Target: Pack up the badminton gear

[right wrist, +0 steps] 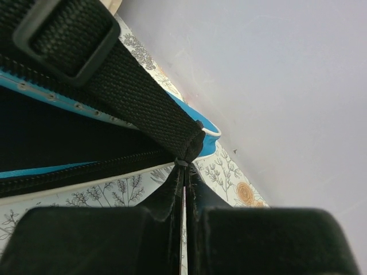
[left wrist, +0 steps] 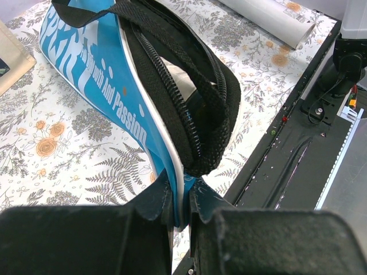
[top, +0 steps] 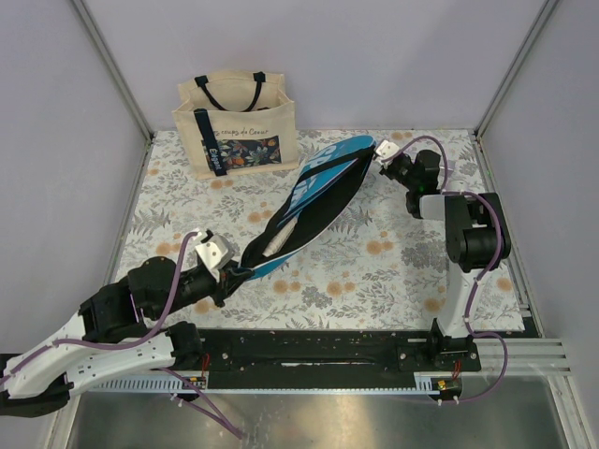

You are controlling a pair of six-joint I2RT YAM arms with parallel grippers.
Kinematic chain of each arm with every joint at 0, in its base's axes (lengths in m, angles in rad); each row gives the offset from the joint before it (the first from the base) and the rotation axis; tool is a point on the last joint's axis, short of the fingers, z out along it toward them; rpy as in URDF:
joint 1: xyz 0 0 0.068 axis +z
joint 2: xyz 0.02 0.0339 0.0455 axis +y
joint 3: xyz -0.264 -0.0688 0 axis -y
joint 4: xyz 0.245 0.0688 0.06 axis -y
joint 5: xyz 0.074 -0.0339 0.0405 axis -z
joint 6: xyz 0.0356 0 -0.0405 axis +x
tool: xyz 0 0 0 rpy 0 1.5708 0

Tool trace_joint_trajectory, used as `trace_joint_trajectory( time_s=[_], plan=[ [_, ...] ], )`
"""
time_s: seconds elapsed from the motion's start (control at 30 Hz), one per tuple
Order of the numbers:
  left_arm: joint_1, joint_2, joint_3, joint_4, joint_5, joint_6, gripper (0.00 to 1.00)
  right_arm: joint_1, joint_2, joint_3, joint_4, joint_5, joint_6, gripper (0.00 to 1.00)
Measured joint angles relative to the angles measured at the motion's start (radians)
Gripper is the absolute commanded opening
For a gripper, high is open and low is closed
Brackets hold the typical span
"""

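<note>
The blue case (top: 314, 192) lettered in white is held diagonally over the floral table, its zipper (left wrist: 172, 86) standing open along one side. My left gripper (top: 229, 273) (left wrist: 182, 197) is shut on the white-piped edge of its narrow end. At the wide far end, my right gripper (top: 382, 154) (right wrist: 183, 166) is pinched shut on a small black zipper tab, where the black strap (right wrist: 132, 91) ends. Something white (top: 279, 243) shows inside the open mouth. The rackets are otherwise hidden. A white cylinder (left wrist: 269, 17) shows near the right arm's base; I cannot tell whether it is the tube.
A beige tote (top: 239, 122) (left wrist: 8, 57) with black straps stands at the back left. The black base rail (top: 318, 346) (left wrist: 298, 143) runs along the near edge. The back wall (right wrist: 275, 86) is close behind the right gripper.
</note>
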Motion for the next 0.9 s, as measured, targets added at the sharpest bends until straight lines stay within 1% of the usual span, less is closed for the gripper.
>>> trace_joint_trajectory(
  time_s=[0.2, 0.6, 0.8, 0.9],
  plan=[
    [0.000, 0.014, 0.000, 0.007, -0.001, 0.008, 0.11, 0.021, -0.068, -0.072, -0.002, 0.019, 0.048, 0.00],
    [0.000, 0.086, -0.001, 0.061, -0.023, 0.013, 0.11, 0.122, -0.385, -0.292, -0.092, 0.025, 0.180, 0.00],
    [0.000, 0.126, -0.018, 0.097, -0.042, 0.019, 0.11, 0.248, -0.584, -0.373, -0.205, 0.105, 0.270, 0.00],
    [0.000, 0.143, -0.018, 0.114, -0.053, 0.019, 0.11, 0.346, -0.685, -0.399, -0.257, 0.138, 0.312, 0.00]
  ],
)
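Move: My right fingers are already shut on the zip pull near the bag's far end. The near end, where the zip track leads, lies roughly 45 cm back, 35 cm left and 12 cm above them, pinched in my left fingers. From my right hand the racket handle in the mouth is some 31 cm back and 25 cm left, the tote bag about 40 cm left and 5 cm ahead. From my left hand the zip pull is about 45 cm ahead, 35 cm right. I keep the zip pull pinched and draw it along the track towards the near end, gathering speed: right hand about 19 cm back, 11 cm left and climbing 8 cm, the wrist turning some 20 degrees. My left hand keeps its grip on the near end, easing a few centimetres forward and to the right, sinking slightly. ##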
